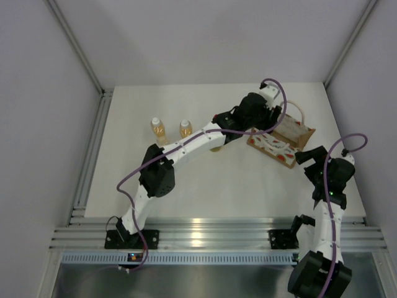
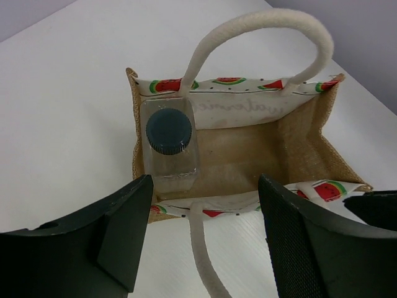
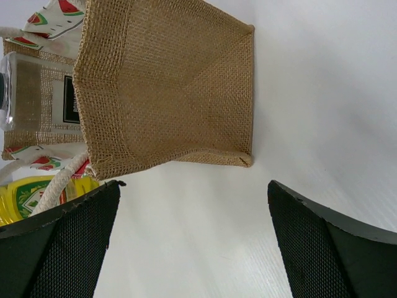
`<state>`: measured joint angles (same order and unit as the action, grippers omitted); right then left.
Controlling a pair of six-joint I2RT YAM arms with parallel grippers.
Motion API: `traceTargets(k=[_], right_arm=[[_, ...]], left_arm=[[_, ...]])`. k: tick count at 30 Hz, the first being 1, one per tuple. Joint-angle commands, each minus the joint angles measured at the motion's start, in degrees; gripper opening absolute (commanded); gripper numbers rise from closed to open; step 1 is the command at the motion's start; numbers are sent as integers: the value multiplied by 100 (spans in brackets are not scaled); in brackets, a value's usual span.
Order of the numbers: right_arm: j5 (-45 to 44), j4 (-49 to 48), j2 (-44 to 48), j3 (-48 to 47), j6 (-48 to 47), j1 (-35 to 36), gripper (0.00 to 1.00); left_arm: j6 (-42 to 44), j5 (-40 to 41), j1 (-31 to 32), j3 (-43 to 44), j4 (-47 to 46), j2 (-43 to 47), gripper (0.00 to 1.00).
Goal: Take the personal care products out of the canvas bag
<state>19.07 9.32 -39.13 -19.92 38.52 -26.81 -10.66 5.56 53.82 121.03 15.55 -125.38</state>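
Observation:
The canvas bag (image 1: 286, 141) stands upright toward the back right of the table, its mouth facing my left wrist camera. Inside the bag (image 2: 304, 139) a clear squarish bottle (image 2: 169, 144) with a dark grey cap rests in the left corner. My left gripper (image 2: 205, 242) hovers at the mouth, jaws apart, with the near cream handle (image 2: 201, 248) lying between them and nothing gripped. Two amber bottles (image 1: 158, 128) (image 1: 185, 128) stand on the table to the left. A yellow bottle (image 3: 22, 195) lies beside the bag. My right gripper (image 3: 189, 248) is open just short of the bag's burlap end (image 3: 167, 87).
White walls close in the table on the left, back and right. The far handle (image 2: 260, 28) arches over the bag's mouth. My left arm (image 1: 186, 146) stretches across the middle of the table. An aluminium rail (image 1: 211, 236) runs along the near edge.

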Motion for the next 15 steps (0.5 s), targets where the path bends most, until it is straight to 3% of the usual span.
traceTargets(k=[1,15], right_arm=[[-79,35,55,-91,-117,-97,100],[-61,26,64,-91,-108,-97,100]], left_arm=[[-77,331,-12,394,36,-197,73],[-68,665,-21,896,238,-935,73]])
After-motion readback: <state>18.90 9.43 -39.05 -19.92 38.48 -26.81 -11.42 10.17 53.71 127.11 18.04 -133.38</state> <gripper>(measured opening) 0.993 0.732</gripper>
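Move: The clear bottle with the dark cap, still standing in the canvas bag, lies about 4 cm ahead of the left hand, 2 cm to its right and some 13 cm down. The bag's middle is level with the hand and 8 cm to its right; the yellow bottle with the red cap stands about 15 cm left and 1 cm back. From the right hand, the clear bottle is roughly 11 cm ahead and 18 cm left. The left hand, fingers staying open, sinks about 5 cm and edges 2 cm forward towards the clear bottle. ##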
